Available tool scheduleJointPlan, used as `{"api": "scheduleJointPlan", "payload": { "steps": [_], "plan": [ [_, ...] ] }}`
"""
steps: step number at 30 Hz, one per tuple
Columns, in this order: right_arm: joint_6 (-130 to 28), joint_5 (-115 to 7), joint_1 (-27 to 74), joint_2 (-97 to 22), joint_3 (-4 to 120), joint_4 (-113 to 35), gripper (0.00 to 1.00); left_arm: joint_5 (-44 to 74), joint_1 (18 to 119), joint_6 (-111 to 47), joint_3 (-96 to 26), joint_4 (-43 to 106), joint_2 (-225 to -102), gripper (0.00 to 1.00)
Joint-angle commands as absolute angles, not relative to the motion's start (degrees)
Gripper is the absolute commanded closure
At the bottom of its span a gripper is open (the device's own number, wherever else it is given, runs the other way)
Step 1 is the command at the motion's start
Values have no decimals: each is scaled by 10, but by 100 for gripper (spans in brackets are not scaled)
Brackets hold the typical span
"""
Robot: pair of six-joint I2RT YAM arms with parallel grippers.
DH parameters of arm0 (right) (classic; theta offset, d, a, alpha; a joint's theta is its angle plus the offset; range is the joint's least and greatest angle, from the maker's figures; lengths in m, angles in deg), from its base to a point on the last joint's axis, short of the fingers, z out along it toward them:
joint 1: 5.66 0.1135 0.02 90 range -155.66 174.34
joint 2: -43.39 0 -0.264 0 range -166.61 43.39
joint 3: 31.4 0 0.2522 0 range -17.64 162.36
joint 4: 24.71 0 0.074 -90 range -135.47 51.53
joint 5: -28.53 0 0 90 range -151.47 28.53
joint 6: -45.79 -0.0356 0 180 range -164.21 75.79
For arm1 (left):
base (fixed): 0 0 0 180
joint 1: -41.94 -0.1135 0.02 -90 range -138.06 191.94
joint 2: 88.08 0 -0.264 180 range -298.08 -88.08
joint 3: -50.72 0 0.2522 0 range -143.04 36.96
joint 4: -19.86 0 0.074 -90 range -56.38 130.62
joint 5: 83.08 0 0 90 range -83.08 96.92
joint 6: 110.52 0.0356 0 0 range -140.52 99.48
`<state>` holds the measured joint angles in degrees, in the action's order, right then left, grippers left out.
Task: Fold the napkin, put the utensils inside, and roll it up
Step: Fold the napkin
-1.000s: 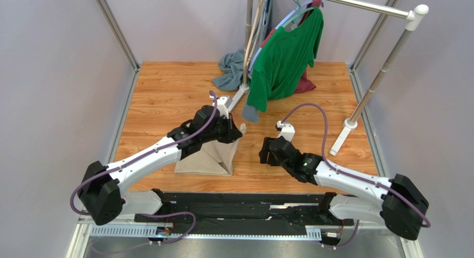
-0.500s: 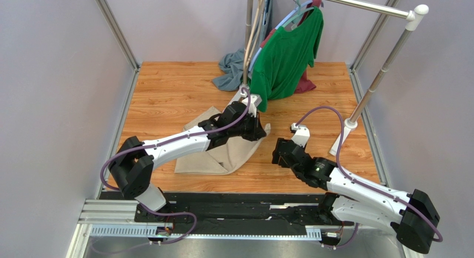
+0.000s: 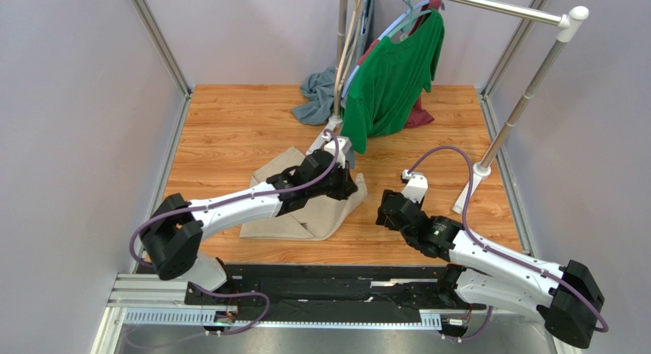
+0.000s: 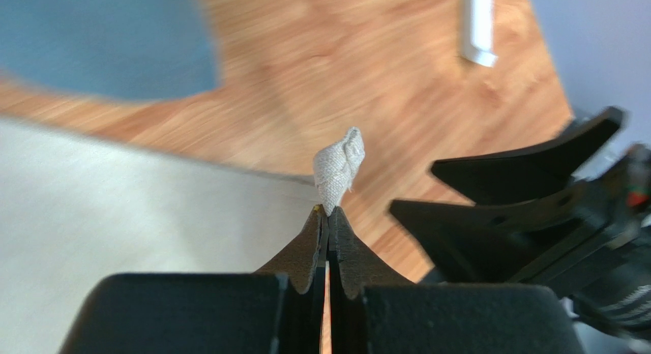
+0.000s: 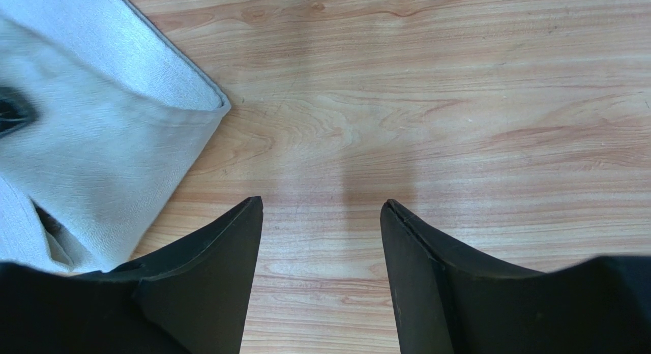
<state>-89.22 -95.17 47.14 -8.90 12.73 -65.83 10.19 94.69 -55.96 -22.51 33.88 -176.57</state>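
Observation:
The beige napkin [image 3: 309, 213] lies partly unfolded on the wooden table, one flap [image 3: 279, 165] showing behind the left arm. My left gripper [image 3: 355, 188] is shut on its right corner; in the left wrist view a tuft of napkin [image 4: 340, 165] sticks out past the closed tips of the left gripper [image 4: 328, 210]. My right gripper [image 3: 382, 209] hovers open just right of that corner. In the right wrist view only bare wood shows between the tips of the right gripper [image 5: 321, 207], and the napkin [image 5: 99, 140] lies to its left. The utensils are out of view but for the tines of a fork peeking out from the napkin's fold.
A green shirt [image 3: 393, 72] hangs from a rack at the back, over a red garment. A grey-blue cloth [image 3: 315, 94] lies crumpled beside the rack's left foot [image 3: 325, 133]. The rack's right pole stands on a foot [image 3: 468, 192] near my right arm.
My left gripper has carried the napkin corner to the right, spreading the cloth wider, then sunk a little lower. The right arm drew back to the right and has since held still.

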Motion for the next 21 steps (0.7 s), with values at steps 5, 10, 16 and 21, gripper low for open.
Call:
{"api": "scheduleJointPlan", "payload": {
  "steps": [5, 10, 16, 21],
  "plan": [
    [-894, -972, 470, -81, 135, -643, 37, -140, 949, -641, -66, 380, -1574, 100],
    [-889, -961, 470, -86, 133, -626, 37, -249, 949, -719, 3, 486, -1477, 100],
    [-878, -944, 470, -85, 129, -607, 37, -353, 948, -789, 42, 602, -1397, 100],
    [-874, -936, 469, -87, 126, -602, 37, -405, 942, -814, 45, 668, -1370, 100]
  ]
}}
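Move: The left hand holds the napkin's corner out over bare table. The middle of the folded napkin lies about 18 cm to its left, some 3 cm farther out and roughly 14 cm below. The white rack foot is about 21 cm ahead and 8 cm left on the table. The end of the hanging blue cloth is some 14 cm ahead and 2 cm left. From the waiting right hand, the napkin's middle is about 28 cm left, 7 cm ahead and 7 cm lower. Leftward in one quick sweep of some 23 cm, the left hand carries the still-pinched corner back across the napkin, drifting about 3 cm towards the base and sinking 4 cm, mostly in the second half. The wrist swings about 45 degrees counter-clockwise, so the fingers end up pointing forward and down; they stay shut on the cloth. ##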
